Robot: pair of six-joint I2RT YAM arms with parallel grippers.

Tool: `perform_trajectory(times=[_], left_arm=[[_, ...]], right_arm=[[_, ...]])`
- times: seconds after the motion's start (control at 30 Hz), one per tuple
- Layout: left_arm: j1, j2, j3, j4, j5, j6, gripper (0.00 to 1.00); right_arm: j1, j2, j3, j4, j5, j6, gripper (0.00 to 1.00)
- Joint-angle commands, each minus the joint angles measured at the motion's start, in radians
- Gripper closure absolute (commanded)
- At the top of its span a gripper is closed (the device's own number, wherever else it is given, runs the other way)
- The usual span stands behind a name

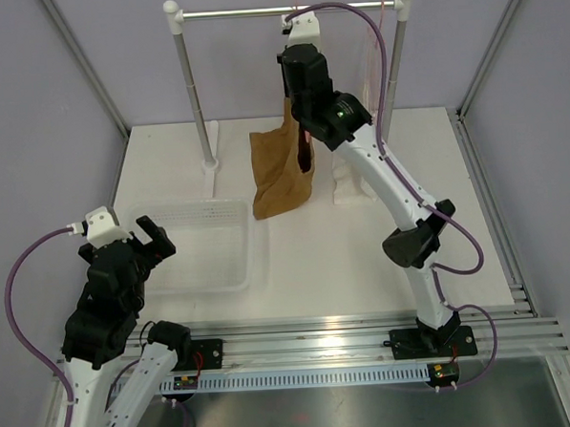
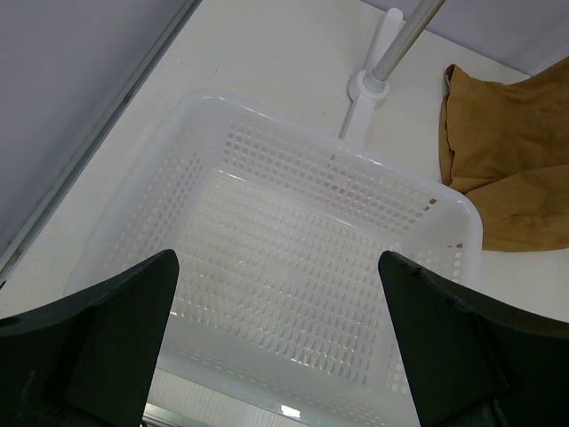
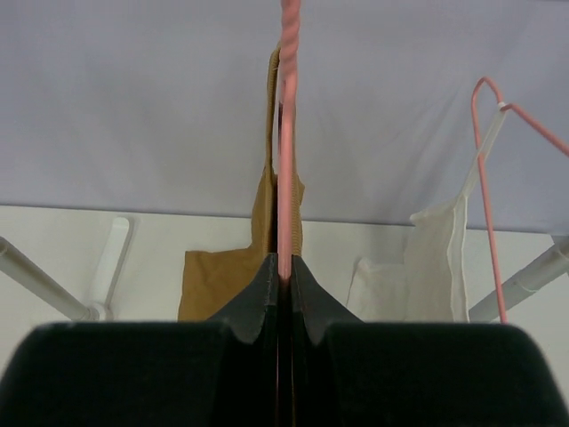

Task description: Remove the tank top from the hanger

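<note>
The tan-brown tank top (image 1: pixel 281 171) hangs from its hanger with its hem bunched on the table; it also shows in the left wrist view (image 2: pixel 507 169). In the right wrist view the pink hanger (image 3: pixel 286 133) runs straight up out of my right gripper (image 3: pixel 284 267), which is shut on its wire, and the tank top (image 3: pixel 218 280) drapes just behind. From above, the right gripper (image 1: pixel 306 141) sits against the garment's upper right side. My left gripper (image 1: pixel 148 242) hovers open and empty (image 2: pixel 277 294) over a white basket.
A white perforated basket (image 1: pixel 197 275) lies at the left (image 2: pixel 462 209). The rack's rail (image 1: pixel 255 12) spans the back on white-footed posts (image 1: pixel 193 94). A second pink hanger (image 3: pixel 484 178) carries a white translucent garment (image 3: pixel 436 258) to the right.
</note>
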State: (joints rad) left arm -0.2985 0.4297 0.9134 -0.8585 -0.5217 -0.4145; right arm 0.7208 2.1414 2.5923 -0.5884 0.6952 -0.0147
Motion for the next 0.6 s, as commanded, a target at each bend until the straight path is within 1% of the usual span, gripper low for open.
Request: perform_trajectory(times=[0.0, 0.17, 0.2, 0.3, 0.57], left_arm=[[0.006, 0.012, -0.002, 0.053, 0.014, 0.017, 0.01], [0.006, 0.015, -0.002, 0.053, 0.015, 0.017, 0.01], [0.006, 0.014, -0.002, 0.055, 0.014, 0.017, 0.01], [0.006, 0.015, -0.002, 0.053, 0.012, 0.017, 0.01], [0.006, 0.023, 0.007, 0.047, 0.006, 0.016, 0.01]], right_arm=[[-0.001, -0.127, 0.003, 0.075, -0.016, -0.016, 1.0], [0.0, -0.218, -0.098, 0.082, -0.072, 0.009, 1.0], [0.0, -0.23, -0.11, 0.07, -0.083, 0.048, 1.0], [0.0, -0.284, -0.162, 0.03, -0.12, 0.091, 1.0], [0.0, -0.517, -0.474, 0.042, -0.219, 0.153, 1.0]])
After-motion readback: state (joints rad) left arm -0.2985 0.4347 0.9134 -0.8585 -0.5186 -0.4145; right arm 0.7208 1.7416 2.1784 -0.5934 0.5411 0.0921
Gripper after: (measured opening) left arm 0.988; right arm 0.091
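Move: The right hand already pinches the pink hanger; the tank top's middle hangs about 5 cm ahead of it, 3 cm left and some 15 cm below. The rail crosses roughly 8 cm ahead, straight in front and about 12 cm above, and the white garment hangs some 6 cm ahead, 16 cm right and 12 cm below. From the left hand the tank top is about 35 cm ahead, 30 cm right, nearly level. Still pinching the hanger, the right hand draws back 8 cm and rightward from the rail, rising, then dipping. ##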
